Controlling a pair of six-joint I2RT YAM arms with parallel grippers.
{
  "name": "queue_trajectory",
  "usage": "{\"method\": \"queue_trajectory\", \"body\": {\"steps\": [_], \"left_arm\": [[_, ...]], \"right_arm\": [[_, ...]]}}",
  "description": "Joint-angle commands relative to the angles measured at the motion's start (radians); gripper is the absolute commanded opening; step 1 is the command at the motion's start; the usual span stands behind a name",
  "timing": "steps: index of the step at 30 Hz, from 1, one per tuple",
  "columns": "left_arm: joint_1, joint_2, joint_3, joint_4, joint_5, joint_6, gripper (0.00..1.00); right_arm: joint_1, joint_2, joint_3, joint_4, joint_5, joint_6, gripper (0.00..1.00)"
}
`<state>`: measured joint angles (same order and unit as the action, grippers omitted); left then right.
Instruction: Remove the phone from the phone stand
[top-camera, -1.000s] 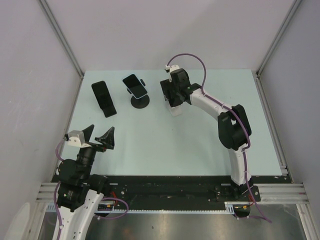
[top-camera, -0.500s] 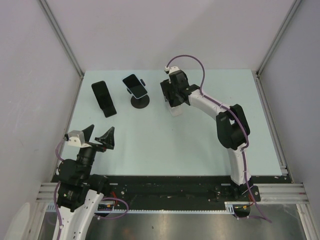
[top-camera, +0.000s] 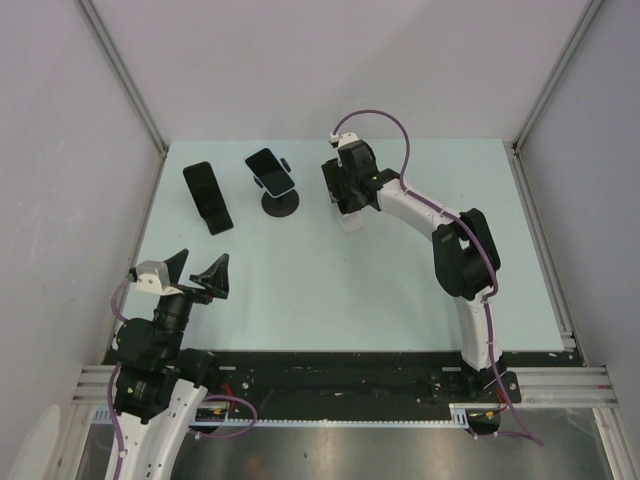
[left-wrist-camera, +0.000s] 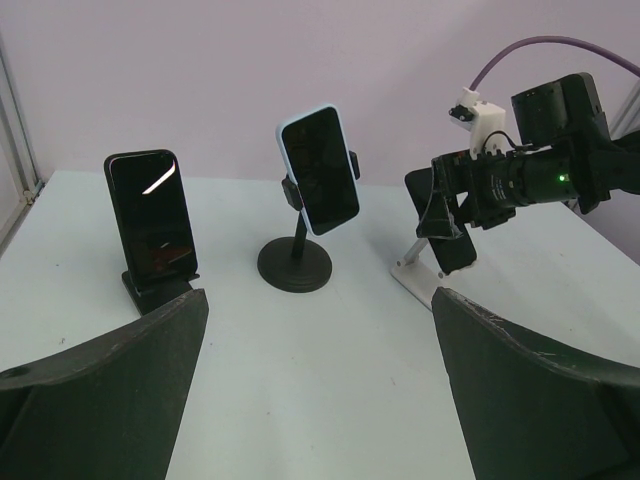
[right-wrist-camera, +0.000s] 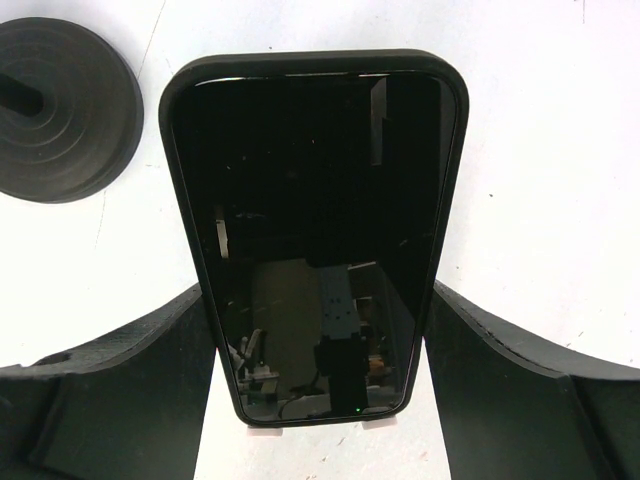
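A black phone leans on a low white phone stand right of the table's middle, near the back. My right gripper straddles it from above, one finger against each long edge, so it is shut on the phone. From the top view the right gripper hides most of the phone, and only the stand's foot shows. In the left wrist view the phone sits at the right gripper's fingertips. My left gripper hovers open at the near left, nothing between its fingers.
A blue-cased phone sits clamped on a black round-based stand just left of the right gripper; its base lies close to the black phone. Further left, another black phone leans on a black stand. Grey walls enclose the table.
The right gripper's jaws have narrowed onto the phone's sides and the wrist has dipped slightly. The left arm has not moved.
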<state>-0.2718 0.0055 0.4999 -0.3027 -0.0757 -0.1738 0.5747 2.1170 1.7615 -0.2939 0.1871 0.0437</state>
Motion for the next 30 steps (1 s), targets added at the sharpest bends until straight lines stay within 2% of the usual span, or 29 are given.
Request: {"method": "queue_trajectory", "body": {"steps": [1,18,23,30], "left_arm": [[0.008,-0.045,0.039,0.007,-0.001,0.013,1.00],[0.005,-0.073,0.039,0.005,0.004,0.008,1.00],[0.002,-0.094,0.039,0.004,-0.013,0.004,1.00],[-0.021,-0.128,0.039,-0.001,-0.033,0.000,1.00]], "right_arm": [[0.014,-0.077,-0.002,0.027,-0.021,0.002,0.21],[0.030,-0.164,-0.002,0.049,-0.034,-0.011,0.20],[0.011,-0.215,-0.010,-0.028,0.000,-0.041,0.20],[-0.087,-0.313,-0.082,-0.146,0.003,-0.096,0.18]]}}
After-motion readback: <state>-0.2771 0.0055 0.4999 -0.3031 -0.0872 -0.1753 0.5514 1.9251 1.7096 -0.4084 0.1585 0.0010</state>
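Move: The right hand already has the black phone by its side edges, the phone's middle almost at the fingertips; the white stand carrying it is just below, roughly 6 cm down and 1 cm nearer the robot. The light-blue phone on its round stand is about 18 cm to the left of this hand, 4 cm farther out and 3 cm higher. From the left hand, the black phone is some 30 cm ahead, 28 cm right and 16 cm lower. Still pinching the black phone by its two side edges, the right hand takes it off the white stand's ledge: slowly at first, then faster, it rises about 6 cm while drawing back some 3 cm. Late in the lift it swings about 4 cm to the right, away from the light-blue phone. The wrist hardly turns and the fingers keep their hold. ##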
